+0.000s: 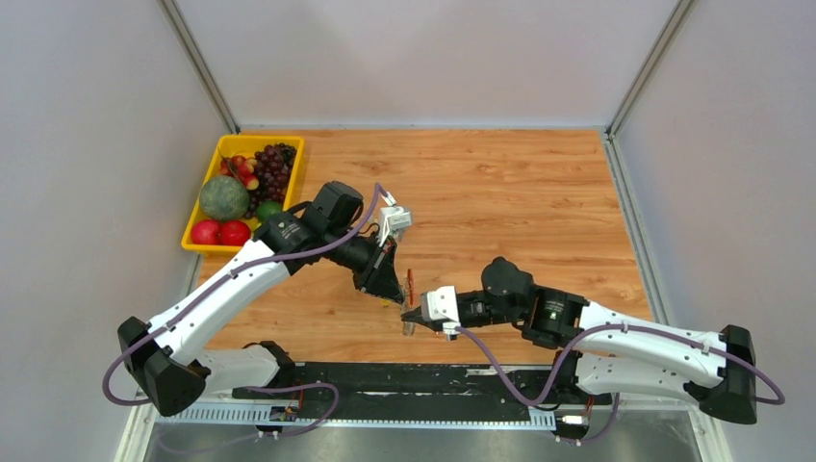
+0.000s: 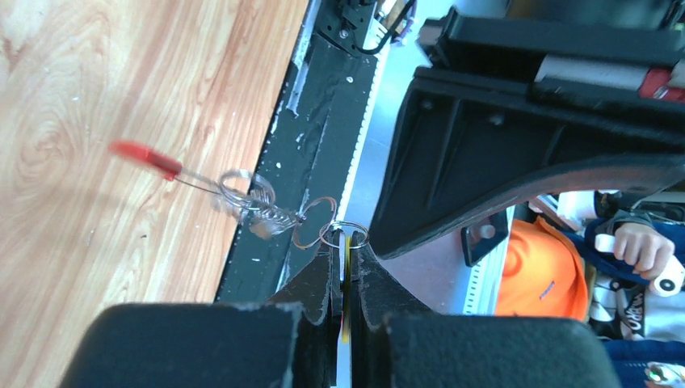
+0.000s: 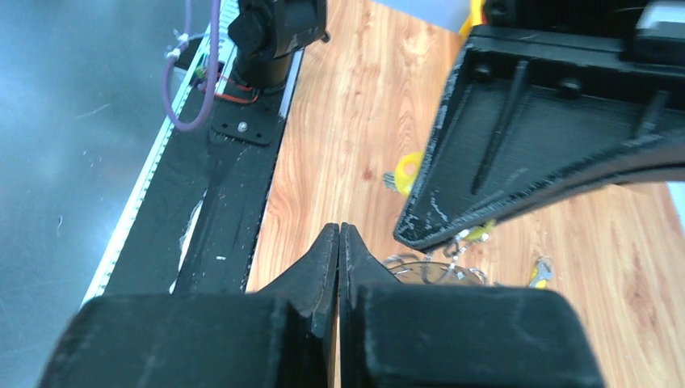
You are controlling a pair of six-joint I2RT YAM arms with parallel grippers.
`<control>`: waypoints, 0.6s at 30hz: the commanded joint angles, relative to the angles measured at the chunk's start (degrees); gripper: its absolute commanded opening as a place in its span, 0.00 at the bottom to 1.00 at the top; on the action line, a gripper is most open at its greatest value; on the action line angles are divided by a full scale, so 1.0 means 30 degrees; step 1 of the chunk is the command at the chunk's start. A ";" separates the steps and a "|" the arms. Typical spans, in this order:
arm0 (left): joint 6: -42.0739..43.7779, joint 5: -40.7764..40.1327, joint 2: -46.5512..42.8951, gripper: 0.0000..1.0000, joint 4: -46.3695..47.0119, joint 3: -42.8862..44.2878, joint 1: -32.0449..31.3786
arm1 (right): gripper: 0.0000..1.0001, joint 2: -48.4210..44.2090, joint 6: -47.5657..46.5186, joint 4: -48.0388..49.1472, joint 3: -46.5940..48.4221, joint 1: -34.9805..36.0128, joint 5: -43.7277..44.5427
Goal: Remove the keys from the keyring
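Observation:
My left gripper (image 1: 393, 292) (image 2: 346, 242) hangs above the table's near edge. It is shut on a thin flat piece with a yellow edge, and a small wire ring (image 2: 343, 234) circles its tip. From that ring a chain of wire rings runs left to a blurred bunch of more wire rings (image 2: 260, 214). Beyond them is the red keyring (image 2: 145, 158) (image 1: 410, 284), seen edge-on. My right gripper (image 1: 414, 318) (image 3: 339, 228) is just below and right of the left one. It is shut, with nothing visible between its fingers. Wire rings hang close beside its right finger.
A yellow tray (image 1: 245, 146) of fruit stands at the back left of the wooden table. The black base rail (image 1: 414, 375) runs along the near edge under both grippers. A yellow round tag (image 3: 410, 167) and a small yellow bit (image 3: 540, 273) show near the left gripper's finger.

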 commanded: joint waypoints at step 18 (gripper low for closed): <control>0.1120 0.0566 -0.1675 0.00 0.0324 0.0925 0.0048 | 0.43 -0.2651 0.3900 0.4396 -0.1169 -0.0913 0.3457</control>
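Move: The keyring plate, silver with a red toothed edge, hangs by its rings just beyond the right hand's shut, empty fingertips: its middle is about 1 cm ahead, 1 cm left and 5 cm below. The yellow key clamped in the left fingers is some 3 cm ahead, 2 cm left and 1 cm above the right hand; a loose yellow key lies on the table, roughly 9 cm ahead, 4 cm left and 22 cm below. From the left hand, the plate's middle is about 2 cm back, 1 cm right and 6 cm down. The right hand, empty, backs off from the left fingertips, rising about 3.5 cm and shifting some 3 cm to its right, then carrying on forward to about 3 cm in all, while it opens to nearly half, swings about 15 degrees clockwise and tips its fingertips up, ending with its spread fingers facing the hanging plate without gripping it. The left hand keeps its pinch on the yellow key and lifts it with the rings by a little over 1 cm. ##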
